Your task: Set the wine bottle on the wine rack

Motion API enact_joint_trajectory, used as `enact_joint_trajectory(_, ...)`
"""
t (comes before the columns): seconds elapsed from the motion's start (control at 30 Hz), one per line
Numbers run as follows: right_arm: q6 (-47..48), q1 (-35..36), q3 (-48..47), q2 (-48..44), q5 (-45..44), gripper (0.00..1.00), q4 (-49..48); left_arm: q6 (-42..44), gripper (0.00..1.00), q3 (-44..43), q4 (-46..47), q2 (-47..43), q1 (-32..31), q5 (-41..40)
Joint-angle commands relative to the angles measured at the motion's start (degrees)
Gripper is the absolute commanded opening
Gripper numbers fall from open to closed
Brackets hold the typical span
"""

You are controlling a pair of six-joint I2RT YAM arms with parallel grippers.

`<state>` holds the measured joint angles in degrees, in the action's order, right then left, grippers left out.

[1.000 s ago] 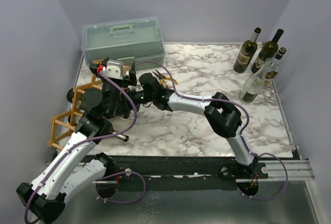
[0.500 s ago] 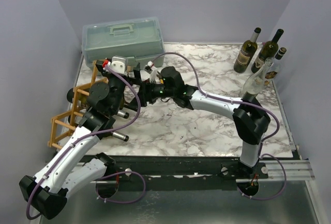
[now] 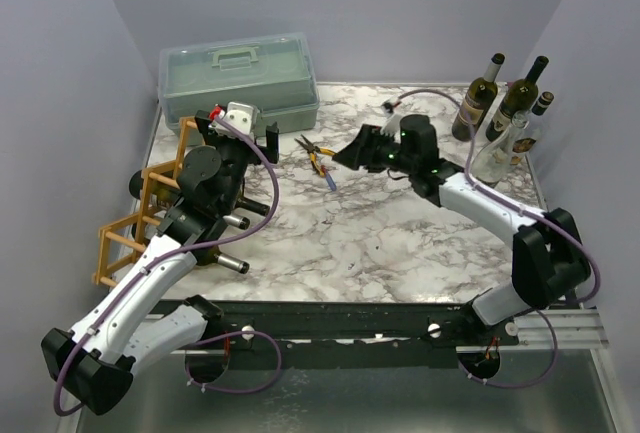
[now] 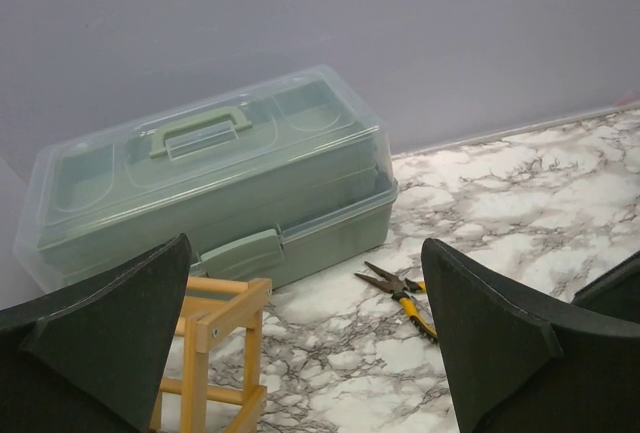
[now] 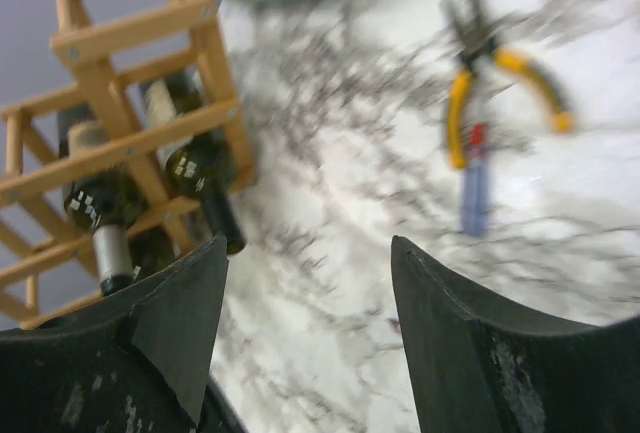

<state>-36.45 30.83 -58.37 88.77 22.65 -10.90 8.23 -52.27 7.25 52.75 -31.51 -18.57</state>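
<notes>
The wine rack (image 3: pixel 128 225) of orange-tan sticks stands at the table's left edge. Three dark bottles lie in it, their necks (image 3: pixel 236 221) poking out to the right; the right wrist view shows the rack (image 5: pixel 118 143) and these bottles (image 5: pixel 203 175) blurred. Several more wine bottles (image 3: pixel 478 93) stand upright at the back right corner, one of them clear (image 3: pixel 497 156). My left gripper (image 3: pixel 243 133) hovers open above the rack's back end, holding nothing (image 4: pixel 310 353). My right gripper (image 3: pixel 347 156) is open and empty over the back middle of the table, pointing left (image 5: pixel 310 333).
A pale green toolbox (image 3: pixel 240 73) sits at the back left, just behind the rack (image 4: pixel 225 328). Yellow-handled pliers (image 3: pixel 318 156) and a small blue object lie on the marble between the two grippers. Walls close in on the left, back and right.
My right arm has drawn back from the rack, swinging right towards the back middle of the table, its jaws a little wider. The left gripper has barely moved.
</notes>
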Motion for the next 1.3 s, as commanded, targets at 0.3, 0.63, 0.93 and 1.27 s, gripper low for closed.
enact_joint_trajectory(0.3, 14.32, -15.29, -13.8, -12.11, -30.0, 0.81, 20.87, -2.25, 0.99, 0.68, 1.63, 0.51, 0.04, 2.04)
enact_joint_trajectory(0.63, 21.63, -20.26, -26.64, -9.31, -54.89, 0.89, 33.38, -1.96, 0.99, 0.96, 1.67, 1.01, -0.05, 2.06)
enact_joint_trajectory(0.93, 24.82, -22.92, -22.05, -13.46, -59.94, 0.92, 31.23, -3.04, 0.99, 0.8, 1.64, 1.23, -0.05, 3.32)
enact_joint_trajectory(1.27, 25.74, -25.46, -41.08, 4.16, -55.03, 0.97, 35.42, -2.89, 0.99, 0.9, 1.63, 1.3, -0.09, 3.0)
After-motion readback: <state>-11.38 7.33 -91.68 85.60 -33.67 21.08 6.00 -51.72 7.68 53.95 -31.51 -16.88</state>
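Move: The next wine bottle, the leftmost of the upright ones, stands about 37 cm to the right hand's right and 18 cm ahead, its middle some 5 cm lower. A tall dark bottle stands about 10 cm right of it and 1 cm farther out; the clear bottle is about 14 cm nearer and 1 cm right of it. The white-label bottle stands about 49 cm right and 10 cm ahead of this hand. From the left hand the target is some 53 cm right, 18 cm ahead and 22 cm lower. Heading for the upright bottles, the empty right hand sweeps about 35 cm to the right and rises some 17 cm, gaining roughly 10 cm forward after briefly drawing back partway. The wrist swings about 70 degrees clockwise and rolls, leaving the fingers pointing forward and somewhat right, while they spread from part-open to nearly full. Nothing is touched. ##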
